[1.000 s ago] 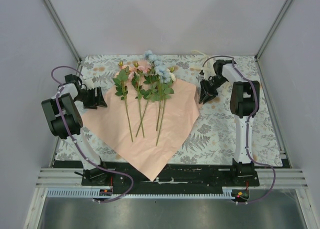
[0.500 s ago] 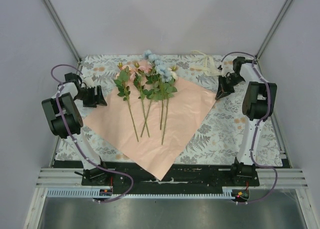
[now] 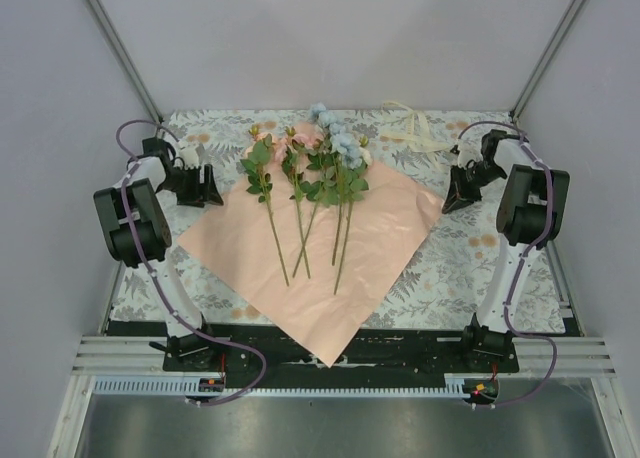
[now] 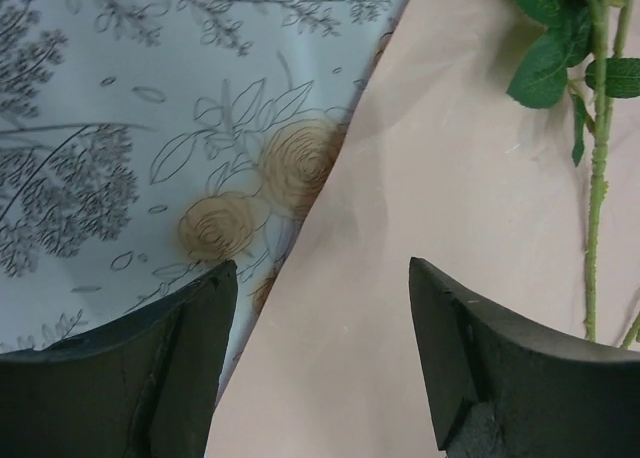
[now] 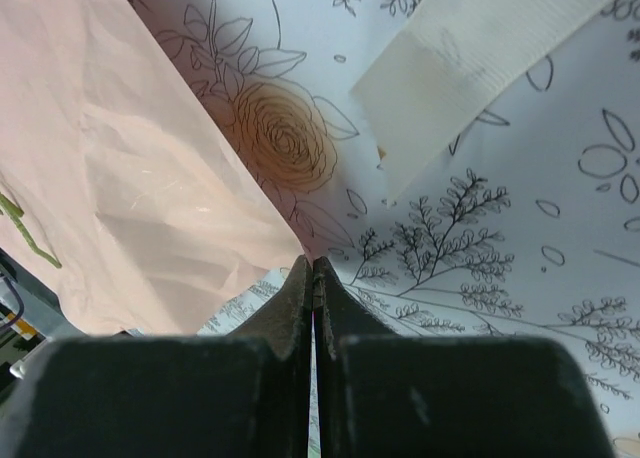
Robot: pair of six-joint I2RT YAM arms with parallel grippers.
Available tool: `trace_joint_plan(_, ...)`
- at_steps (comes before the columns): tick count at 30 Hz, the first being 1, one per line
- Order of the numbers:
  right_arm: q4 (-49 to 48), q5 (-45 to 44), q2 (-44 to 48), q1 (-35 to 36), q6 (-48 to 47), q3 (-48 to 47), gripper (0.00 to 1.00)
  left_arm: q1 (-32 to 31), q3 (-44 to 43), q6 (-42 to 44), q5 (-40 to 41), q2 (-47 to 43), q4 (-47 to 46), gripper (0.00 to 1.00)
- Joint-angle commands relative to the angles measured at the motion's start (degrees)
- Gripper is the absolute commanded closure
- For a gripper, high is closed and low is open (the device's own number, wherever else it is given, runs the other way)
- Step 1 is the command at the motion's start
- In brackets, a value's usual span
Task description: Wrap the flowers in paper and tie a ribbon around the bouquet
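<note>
The salmon-pink paper [image 3: 330,278] lies as a diamond on the floral cloth, with the flowers [image 3: 318,163] across its far half, stems pointing toward me. My right gripper [image 3: 450,200] is at the paper's right corner. In the right wrist view it [image 5: 313,263] is shut, with the tip of the paper [image 5: 130,178] pinched at the jaw tips. My left gripper [image 3: 210,186] hovers open over the paper's back-left edge. In its wrist view the paper [image 4: 450,198] edge runs between the fingers [image 4: 322,278], and a green stem [image 4: 597,188] lies to the right. The cream ribbon [image 3: 412,128] rests at the back right and also shows as the ribbon [image 5: 480,48].
A floral-printed tablecloth [image 3: 450,268] covers the table. Grey walls and metal frame posts enclose it on three sides. The paper's near corner hangs over the black base rail [image 3: 400,346] between the arm mounts.
The right gripper has shut on the paper's right corner and drawn it rightward. The sheet and flowers slid right with it. The left gripper shifted slightly right and stayed open.
</note>
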State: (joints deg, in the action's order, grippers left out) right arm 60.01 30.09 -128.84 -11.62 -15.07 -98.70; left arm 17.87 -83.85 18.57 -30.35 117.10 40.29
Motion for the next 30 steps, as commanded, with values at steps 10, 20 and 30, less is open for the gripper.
trace_joint_plan(10,-0.77,2.70,5.35,-0.95,-1.54,2.19,1.00,-7.14,-12.21,1.29,-3.14,12.45,3.30,0.50)
trace_joint_plan(20,-1.03,2.52,4.74,-1.22,-1.63,1.58,1.00,-9.25,-17.04,-1.60,-6.39,17.54,2.17,0.98)
trace_joint_plan(30,-2.18,3.83,-0.10,-1.39,0.48,-7.56,1.00,-9.96,-27.23,-6.00,-5.51,21.33,-0.92,0.87)
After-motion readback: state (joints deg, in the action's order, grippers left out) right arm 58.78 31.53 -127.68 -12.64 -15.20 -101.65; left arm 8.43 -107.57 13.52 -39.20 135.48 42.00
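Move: The stretch of paper edge for the left hand is about 5 cm ahead, 7 cm to its right and 1 cm lower. The leftmost flower's leaves lie some 7 cm ahead and 12 cm right of the left hand, its rose roughly 18 cm ahead and 11 cm right. The right hand already grips the paper's right corner; from it the left edge spot is about 7 cm ahead and 51 cm left, the ribbon some 26 cm ahead and 7 cm left. Forward and to the right goes the left hand, about 8 cm each way and sinking 1 cm, turning some 10 degrees clockwise, while its open fingers shut on the paper's left edge beside the leaves; once closed, it carries on mainly forward for 3 cm. The right hand keeps its pinch on the opposite corner, nearly still, then starts up and forward by a centimetre or two. ##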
